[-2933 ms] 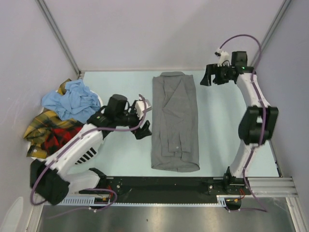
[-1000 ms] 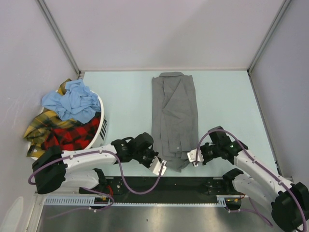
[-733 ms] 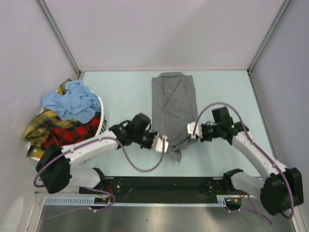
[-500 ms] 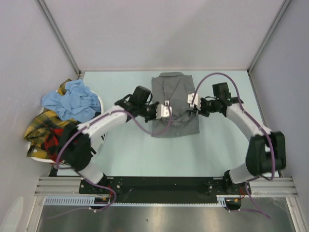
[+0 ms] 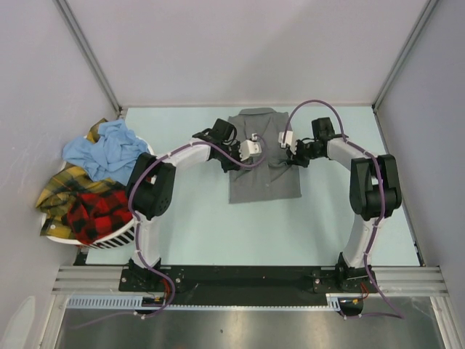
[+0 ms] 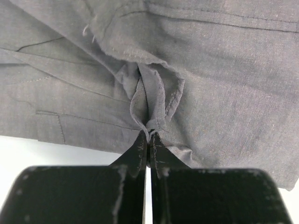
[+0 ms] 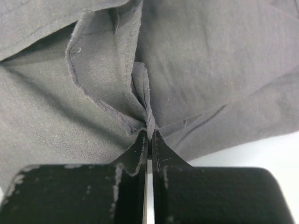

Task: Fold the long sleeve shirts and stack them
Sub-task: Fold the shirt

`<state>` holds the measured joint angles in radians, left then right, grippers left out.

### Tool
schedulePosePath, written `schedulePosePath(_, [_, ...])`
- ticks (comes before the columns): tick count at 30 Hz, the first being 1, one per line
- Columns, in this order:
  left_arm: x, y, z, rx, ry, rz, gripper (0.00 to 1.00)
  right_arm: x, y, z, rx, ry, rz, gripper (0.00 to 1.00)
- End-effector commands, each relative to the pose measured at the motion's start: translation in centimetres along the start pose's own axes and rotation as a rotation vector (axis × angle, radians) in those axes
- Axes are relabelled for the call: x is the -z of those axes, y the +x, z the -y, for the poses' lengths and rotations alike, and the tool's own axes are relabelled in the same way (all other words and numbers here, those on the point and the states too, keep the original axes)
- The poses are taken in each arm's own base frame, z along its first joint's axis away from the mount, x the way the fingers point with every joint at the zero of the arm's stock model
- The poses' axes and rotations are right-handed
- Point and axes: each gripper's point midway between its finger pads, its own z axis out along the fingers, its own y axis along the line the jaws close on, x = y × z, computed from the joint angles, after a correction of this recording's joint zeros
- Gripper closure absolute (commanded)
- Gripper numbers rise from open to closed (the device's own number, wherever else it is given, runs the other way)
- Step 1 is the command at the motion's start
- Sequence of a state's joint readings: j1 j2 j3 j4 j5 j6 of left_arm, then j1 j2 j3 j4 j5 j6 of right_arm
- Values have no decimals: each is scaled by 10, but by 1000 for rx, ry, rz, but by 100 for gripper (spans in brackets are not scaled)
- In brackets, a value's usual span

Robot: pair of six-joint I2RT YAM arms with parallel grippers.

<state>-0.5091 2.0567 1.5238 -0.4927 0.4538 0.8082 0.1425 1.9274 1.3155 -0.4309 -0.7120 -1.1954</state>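
The grey long sleeve shirt [image 5: 265, 182] lies at the table's back centre, doubled over on itself, its collar at the far end. My left gripper [image 5: 251, 154] is shut on a pinch of the shirt's folded-over edge on the left; in the left wrist view the tips [image 6: 148, 133] squeeze a bunch of grey cloth [image 6: 224, 70]. My right gripper [image 5: 289, 154] is shut on the same edge on the right, its tips [image 7: 149, 133] clamping a pleat of grey cloth [image 7: 210, 56]. Both hover over the shirt's upper half.
A white slotted basket [image 5: 120, 240] at the left holds a light blue shirt [image 5: 109, 149], a yellow plaid shirt [image 5: 62, 193] and a red-and-black plaid shirt [image 5: 94, 214]. Walls close the back and sides. The pale table [image 5: 189, 225] shows in front of the shirt.
Both grippers took the shirt's near hem at the front edge and carried it back toward the collar. The shirt now lies about half as long.
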Motion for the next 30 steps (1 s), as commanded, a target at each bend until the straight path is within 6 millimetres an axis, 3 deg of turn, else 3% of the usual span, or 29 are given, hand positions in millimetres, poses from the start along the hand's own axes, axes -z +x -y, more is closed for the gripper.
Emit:
schedulePosePath(1, [26,-32,-25,37,-87,79,100,20,-21,41,35,109,55,100])
schedulePosePath(4, [31,-40,-29,42,-97,107,100,30,-26,50,18,135,69,100])
schedulePosePath(7, [27,-40,-36,59,-109,94,100,27,-22,54,10,136,64,100])
schedulePosePath(13, [10,-22,-51,126,-146,31,100,8,-1,68,-48,152,20,100])
schedulePosePath(17, [-1,0,-58,220,-156,-34,98,-3,6,82,-117,183,-23,94])
schedulePosePath(19, [2,1,-65,255,-167,-29,96,-4,5,86,-178,191,-26,91])
schedulePosePath(21, [4,6,-70,305,-171,-25,87,0,0,91,-200,206,-16,89])
schedulePosePath(22, [7,4,-73,314,-179,-17,78,3,-3,92,-224,215,-12,77])
schedulePosePath(23, [9,4,-74,342,-177,-11,57,7,-4,94,-234,223,-20,69])
schedulePosePath(25, [25,-1,-85,383,-208,13,51,21,-5,92,-280,227,-36,53])
schedulePosePath(27, [48,-3,-96,494,-237,63,44,45,-6,102,-352,267,-32,44])
schedulePosePath(28, [70,-15,-98,528,-245,114,42,54,-5,97,-400,250,-46,38])
schedulePosePath(29, [86,-15,-98,621,-240,151,38,64,-11,97,-453,245,-33,36])
schedulePosePath(30, [97,-28,-88,636,-200,200,37,82,-20,108,-477,263,-9,33])
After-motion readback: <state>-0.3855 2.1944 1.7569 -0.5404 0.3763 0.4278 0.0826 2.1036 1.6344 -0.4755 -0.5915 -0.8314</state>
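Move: My two closed hands still pinch the corners of the shirt's turned-over end, just above the lower layers. From my left hand the collar lies some 25 cm ahead, 7 cm right and about 2 cm lower; the near fold's middle is about 13 cm back and 10 cm right. From my right hand the collar is roughly 22 cm ahead and 12 cm left, the near fold 16 cm back and 9 cm left, both about 2 cm below. Keeping both corners pinched, I carry them forward about 5 cm towards the collar, up a couple of centimetres and down again onto the shirt. There my fingers open wide and let go; still easing forward, my hands lift slightly and part outward, left hand going left and turning about 25 degrees counter-clockwise, right hand going right and turning some 20 clockwise. ##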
